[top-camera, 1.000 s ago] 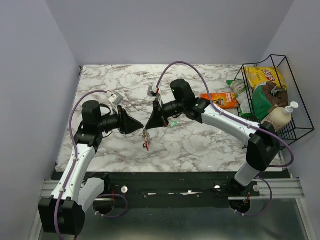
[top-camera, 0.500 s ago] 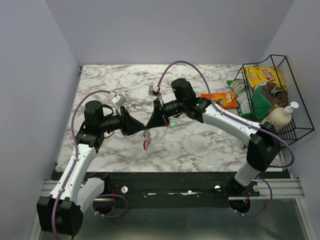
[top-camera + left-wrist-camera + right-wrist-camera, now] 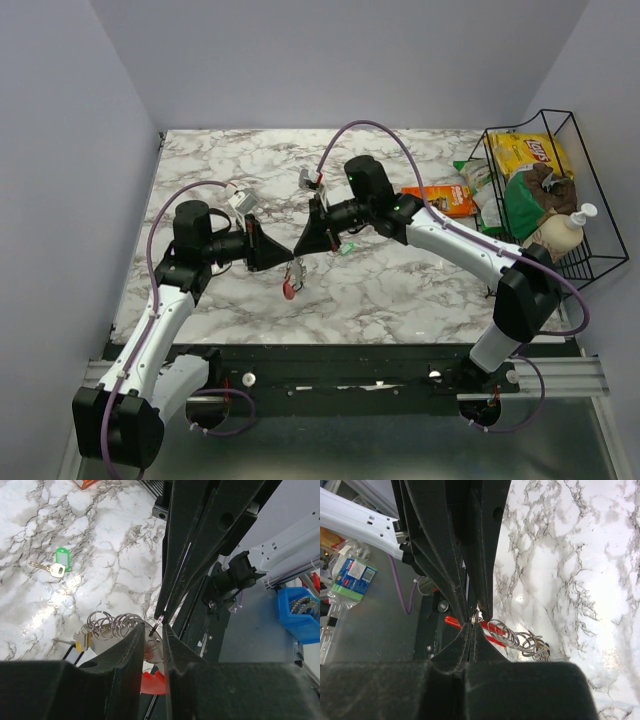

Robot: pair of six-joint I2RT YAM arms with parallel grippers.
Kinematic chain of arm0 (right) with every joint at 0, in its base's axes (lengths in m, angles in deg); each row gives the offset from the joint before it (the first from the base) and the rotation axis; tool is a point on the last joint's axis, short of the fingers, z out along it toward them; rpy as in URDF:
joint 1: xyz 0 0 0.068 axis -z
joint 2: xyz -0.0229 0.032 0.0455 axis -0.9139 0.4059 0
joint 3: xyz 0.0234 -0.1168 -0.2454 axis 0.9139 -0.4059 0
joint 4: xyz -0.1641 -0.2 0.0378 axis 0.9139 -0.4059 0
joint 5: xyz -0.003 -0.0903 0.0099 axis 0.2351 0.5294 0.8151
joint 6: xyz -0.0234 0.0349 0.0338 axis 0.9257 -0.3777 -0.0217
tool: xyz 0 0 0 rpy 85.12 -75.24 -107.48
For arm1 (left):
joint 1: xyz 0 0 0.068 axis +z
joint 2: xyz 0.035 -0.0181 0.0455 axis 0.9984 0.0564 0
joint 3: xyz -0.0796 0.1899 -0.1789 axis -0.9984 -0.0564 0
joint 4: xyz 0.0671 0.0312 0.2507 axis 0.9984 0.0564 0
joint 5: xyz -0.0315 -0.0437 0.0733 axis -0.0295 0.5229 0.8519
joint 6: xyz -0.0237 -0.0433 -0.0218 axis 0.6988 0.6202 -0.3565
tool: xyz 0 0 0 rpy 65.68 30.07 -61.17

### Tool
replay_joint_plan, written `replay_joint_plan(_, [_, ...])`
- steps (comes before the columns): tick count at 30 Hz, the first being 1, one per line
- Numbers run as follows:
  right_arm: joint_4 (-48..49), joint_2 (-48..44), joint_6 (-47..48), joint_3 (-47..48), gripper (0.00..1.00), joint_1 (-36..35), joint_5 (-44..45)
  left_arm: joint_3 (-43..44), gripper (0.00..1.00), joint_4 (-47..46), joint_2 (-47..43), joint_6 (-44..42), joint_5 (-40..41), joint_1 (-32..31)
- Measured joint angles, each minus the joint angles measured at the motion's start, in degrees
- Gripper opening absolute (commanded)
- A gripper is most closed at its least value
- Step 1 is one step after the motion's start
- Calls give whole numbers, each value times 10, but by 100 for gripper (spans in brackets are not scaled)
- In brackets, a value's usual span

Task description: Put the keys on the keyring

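My right gripper (image 3: 299,250) (image 3: 472,626) is shut on a small metal keyring (image 3: 475,615) (image 3: 156,624), held above the marble table (image 3: 400,290). From that ring hangs a chain of several silver rings (image 3: 112,625) with a red-headed key (image 3: 288,290) (image 3: 150,682) and a yellow-headed one (image 3: 85,641). My left gripper (image 3: 283,258) (image 3: 152,629) faces the right one tip to tip. Its jaws stand a narrow gap apart around the lower ring above the red head. A green-headed key (image 3: 60,560) (image 3: 346,248) lies alone on the table beyond.
An orange flat packet (image 3: 440,200) lies behind the right arm. A black wire basket (image 3: 590,250) with snack bags and a soap bottle stands at the right edge. Purple cables (image 3: 370,130) loop over both arms. Walls close in the left and back.
My left gripper has moved right, up to the right gripper's tips, and its jaws have narrowed around the hanging ring. The right gripper keeps its hold on the keyring.
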Motion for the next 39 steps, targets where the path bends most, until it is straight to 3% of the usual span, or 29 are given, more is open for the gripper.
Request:
replay_joint_plan(1, [0,0,0,0,1,0,0,0,19,-2,1,1,0,-1])
replay_joint_plan(3, [0,0,0,0,1,2,0,0,1,-5,3,5,-1,-5])
replay_joint_plan(5, [0,0,-2,0,1,3,1,0,0,-9,5,11,-2,-8])
replay_joint_plan(6, [0,0,-3,0,5,4,3,0,0,-10,5,12,-3,-9])
replay_joint_plan(8, [-1,-1,-9,0,21,6,8,0,0,-15,5,14,-2,-12])
replay_joint_plan(9, [0,-1,-13,0,42,6,12,-1,0,-17,5,16,-1,-12])
replay_joint_plan(13, [5,-17,-33,0,85,7,53,-6,0,-24,-1,20,6,-17])
replay_joint_plan(15, [24,-39,-46,-10,92,7,74,-11,0,-25,-7,22,7,-19])
replay_joint_plan(22, [101,-129,-78,-48,96,16,108,-16,0,-43,-21,31,13,-20])
replay_joint_plan(30, [115,-131,-90,-76,98,22,112,-18,0,-39,-45,5,47,-20])
replay_joint_plan(39, [115,-131,-83,-82,100,23,98,-48,0,-40,-157,-85,94,-20])
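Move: The wire end of the keyring, held in the right fingertips, stands about 1 cm to the right of the left hand's point, between its part-open fingers and roughly 1 cm lower. Its red piece hangs some 2 cm back and 8 cm down. The green-tagged key lies on the table about 8 cm ahead, 11 cm right and 22 cm below the left hand. For the right hand, the keyring is right at its pads. Left pinches the keyring; right opens wide and rises off about 6 cm; left then lifts nearly 3 cm. ##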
